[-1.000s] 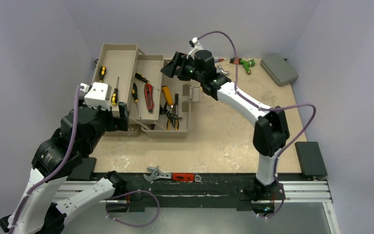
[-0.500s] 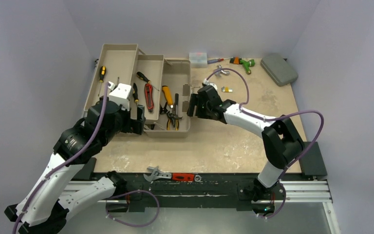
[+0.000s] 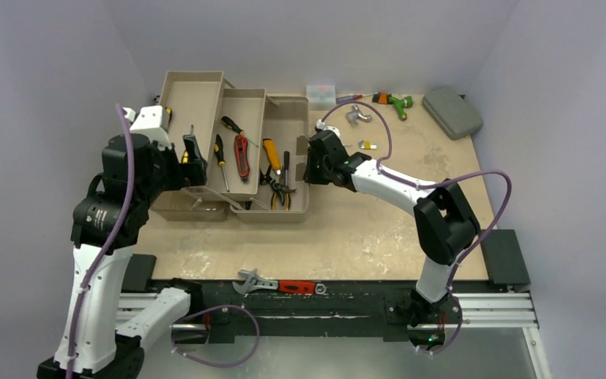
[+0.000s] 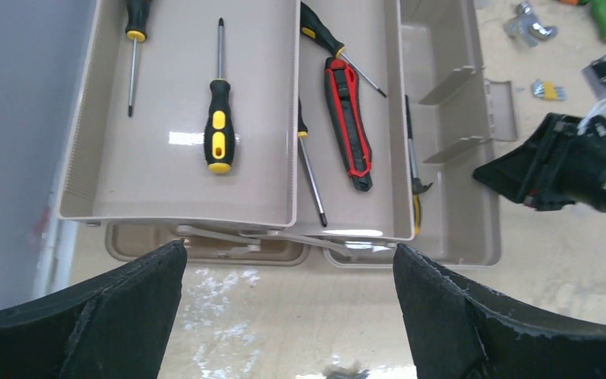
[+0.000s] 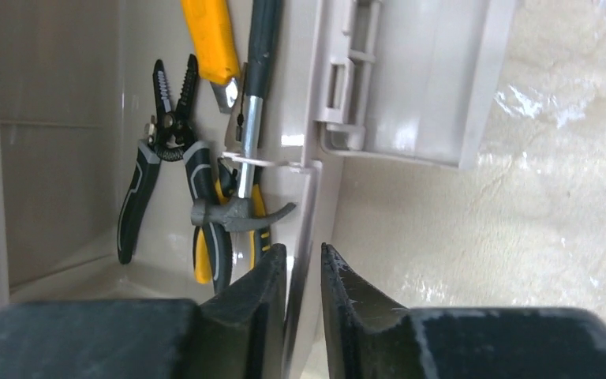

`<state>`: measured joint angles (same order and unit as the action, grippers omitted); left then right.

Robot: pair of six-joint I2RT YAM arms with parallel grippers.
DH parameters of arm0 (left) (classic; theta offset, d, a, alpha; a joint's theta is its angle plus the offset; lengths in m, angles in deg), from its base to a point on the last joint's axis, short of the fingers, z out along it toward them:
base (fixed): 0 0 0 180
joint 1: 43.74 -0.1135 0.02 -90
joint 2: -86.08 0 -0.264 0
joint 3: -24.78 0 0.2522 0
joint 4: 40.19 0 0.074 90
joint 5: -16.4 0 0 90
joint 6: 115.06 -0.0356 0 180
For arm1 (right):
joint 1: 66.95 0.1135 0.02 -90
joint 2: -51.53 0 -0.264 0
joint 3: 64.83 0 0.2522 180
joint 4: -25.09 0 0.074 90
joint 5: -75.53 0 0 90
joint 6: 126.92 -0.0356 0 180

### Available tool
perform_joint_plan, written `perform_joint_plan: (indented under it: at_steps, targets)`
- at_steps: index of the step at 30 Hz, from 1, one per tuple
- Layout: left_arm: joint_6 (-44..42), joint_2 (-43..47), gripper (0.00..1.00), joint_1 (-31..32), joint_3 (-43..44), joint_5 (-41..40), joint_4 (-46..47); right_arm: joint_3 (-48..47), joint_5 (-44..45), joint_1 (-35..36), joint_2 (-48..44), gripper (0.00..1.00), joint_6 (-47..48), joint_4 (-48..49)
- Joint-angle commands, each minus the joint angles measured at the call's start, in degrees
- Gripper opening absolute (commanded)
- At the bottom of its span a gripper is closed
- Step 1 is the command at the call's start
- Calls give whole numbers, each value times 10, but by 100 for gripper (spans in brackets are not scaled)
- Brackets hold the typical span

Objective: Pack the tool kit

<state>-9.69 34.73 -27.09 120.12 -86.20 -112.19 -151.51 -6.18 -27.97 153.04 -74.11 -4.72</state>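
Observation:
The beige toolbox (image 3: pixel 288 118) lies open at the back left, its fold-out trays (image 3: pixel 193 91) spread leftward. Screwdrivers (image 4: pixel 219 130) and a red cutter (image 4: pixel 349 118) lie in the trays. Pliers (image 5: pixel 146 181), a small hammer (image 5: pixel 237 209) and a yellow knife (image 5: pixel 209 39) lie in the base. My right gripper (image 5: pixel 303 251) straddles the box's right wall (image 5: pixel 309 205), one finger inside and one outside, closed down on it; it shows at the box's right side as the right gripper (image 3: pixel 313 162). My left gripper (image 4: pixel 288 249) hangs wide open and unladen above the trays' near edge, seen from above as the left gripper (image 3: pixel 192 150).
An adjustable wrench (image 3: pixel 276 284) with a red handle lies on the front rail. At the back sit a clear plastic box (image 3: pixel 321 95), a metal clamp (image 3: pixel 357 116), a green tool (image 3: pixel 394 103) and a grey-green case (image 3: pixel 451 112). A small key set (image 3: pixel 367 144) lies near the right arm.
My right gripper came down from the back of the box to its right wall and its jaws narrowed around it. The left arm rose and swung toward the left trays, still open.

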Motion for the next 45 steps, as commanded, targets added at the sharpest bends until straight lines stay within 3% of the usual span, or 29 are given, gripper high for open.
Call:
perform_joint_plan:
  at_steps: [1,2,3,13,19,27,31,35,37,45]
  targets:
    - [47,-9,100,-113,34,219,-7,-42,80,-13,15,10,34,-55]
    - [56,-11,100,-145,34,256,-6,-41,91,-15,11,2,37,-60]
    - [63,-14,100,-162,33,288,-6,-39,97,-20,6,0,38,-63]
    - [135,-11,100,-236,11,430,63,65,55,-115,-88,0,38,-39]
    - [149,-28,100,-252,9,444,88,117,54,-150,-131,0,41,-30]
    - [146,-60,100,-334,22,421,86,162,36,-170,-163,0,47,-7]
    - [202,-103,100,-428,5,493,121,180,-9,-170,-171,0,53,35]
    - [329,-164,97,-524,-76,614,273,181,-36,-169,-169,0,55,42]
    - [358,-194,96,-543,-106,606,310,185,-41,-170,-170,0,52,51]
    - [272,-304,94,-539,-96,488,231,183,-71,-170,-169,0,48,64]
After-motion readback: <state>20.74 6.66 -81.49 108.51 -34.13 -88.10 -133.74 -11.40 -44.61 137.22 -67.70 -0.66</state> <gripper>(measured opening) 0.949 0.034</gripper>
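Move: The tool box's right wall is already at my right fingertips, its rim about 1 cm below. From that hand the latch flap lies some 6 cm ahead and 3 cm right, the hammer head 6 cm left, 1 cm ahead and deeper in the box. For my left hand, the open lid's middle is about 19 cm ahead, 7 cm left and 31 cm below; over the lid sits the left tray, about 19 cm ahead, 5 cm left and 17 cm down. I shut my right fingers on the rim of the right wall and drag the box about 13 cm to my right, nearly level, keeping the pinch as I come to rest. My left hand stays wide open, first rolls its left side down while easing right and up, then sweeps left, forward and down beside the box's left side, roughly 14 cm out, its roll reaching nearly 60 degrees. ##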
